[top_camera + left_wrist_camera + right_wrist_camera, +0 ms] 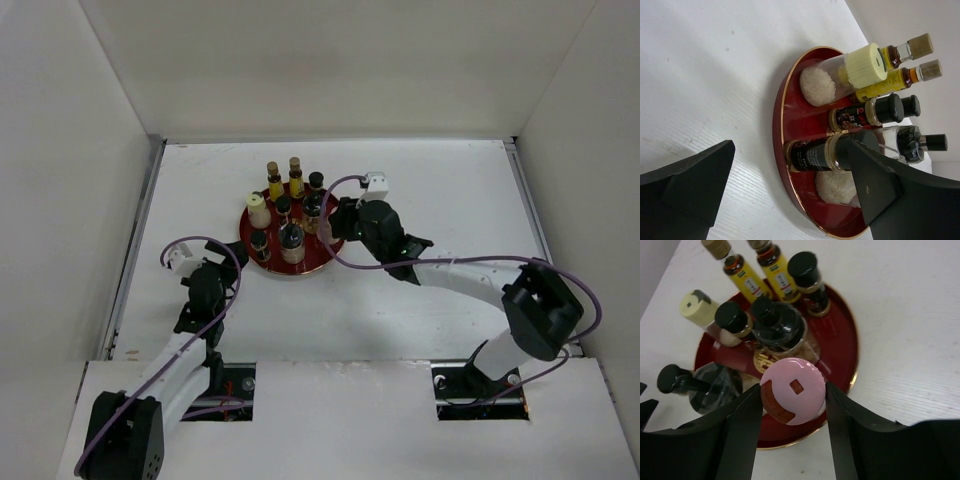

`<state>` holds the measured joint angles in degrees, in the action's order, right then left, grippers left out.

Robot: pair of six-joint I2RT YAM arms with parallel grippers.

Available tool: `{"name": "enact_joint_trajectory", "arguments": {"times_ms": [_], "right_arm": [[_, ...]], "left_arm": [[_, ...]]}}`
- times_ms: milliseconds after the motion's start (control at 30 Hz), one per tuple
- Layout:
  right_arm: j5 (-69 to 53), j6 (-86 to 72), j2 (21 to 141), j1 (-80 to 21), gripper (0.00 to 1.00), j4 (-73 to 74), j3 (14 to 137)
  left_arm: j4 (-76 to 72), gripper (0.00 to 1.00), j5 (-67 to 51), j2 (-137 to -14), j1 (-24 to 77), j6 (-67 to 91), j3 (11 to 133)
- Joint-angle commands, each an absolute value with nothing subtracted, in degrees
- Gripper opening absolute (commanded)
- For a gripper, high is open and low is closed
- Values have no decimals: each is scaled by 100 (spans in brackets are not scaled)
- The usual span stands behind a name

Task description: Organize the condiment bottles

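Note:
A round red tray (300,272) holds several condiment bottles. Two slim yellow-amber ones (274,180) (742,275) stand at its far edge and a cream-capped one (259,210) (860,67) at its left. Dark-capped shakers (732,317) (880,110) fill the middle. My right gripper (330,225) (793,390) is shut on the pink-capped bottle (795,395) at the tray's right edge, both fingers against the cap. Its base is hidden. My left gripper (215,268) (791,145) hangs open over the table, left of the tray, with nothing between its fingers.
Bare white table (450,190) lies right of the tray and in front of it. White walls (70,150) close in the left, back and right sides. The tray rim (782,95) (845,340) has a gold edge.

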<state>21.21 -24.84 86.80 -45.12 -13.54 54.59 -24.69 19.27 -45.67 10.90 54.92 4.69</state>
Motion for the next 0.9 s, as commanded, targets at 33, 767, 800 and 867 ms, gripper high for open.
{"name": "enact_joint_trajectory", "arguments": {"times_ms": [33,767,800,867], "right_arm": [[1679,-3040,9043,-4566,39,-2644,5423],[2391,-2681,9090,-4873,83,-2435,5389],[2417,-2672,8888,-4882,83,-2461,5283],[2435,-2663,8544,-4900,84,-2487,5107]], "left_arm": [[-2716,100,2030,-4395,1059,5370,677],[-2303,100,1881,-4535,699,5493,808],[-2268,100,1916,-4535,681,5476,835],[-2154,100,2038,-4544,655,5458,887]]}}
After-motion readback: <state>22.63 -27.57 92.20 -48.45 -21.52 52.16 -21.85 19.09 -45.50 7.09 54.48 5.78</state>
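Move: The right hand still holds the pink-capped bottle over the right side of the tray. Its free spot on the tray lies about 3 cm to the left, 1 cm ahead and roughly 12 cm below. A tall black-capped bottle stands 6 cm ahead and 5 cm left, another 9 cm left and 1 cm back, and a small black-capped jar 12 cm ahead and 4 cm left. From the left hand that spot is some 17 cm right, 4 cm ahead and 4 cm lower. Leftward about 3 cm at first, then chiefly down, the right hand lowers the pink-capped bottle about 6 cm onto the tray beside the two tall bottles. There it stays low while the fingers open and let go of it, then rises about 3 cm and draws back a little. The empty left hand edges some 2 cm left, away from the tray. ##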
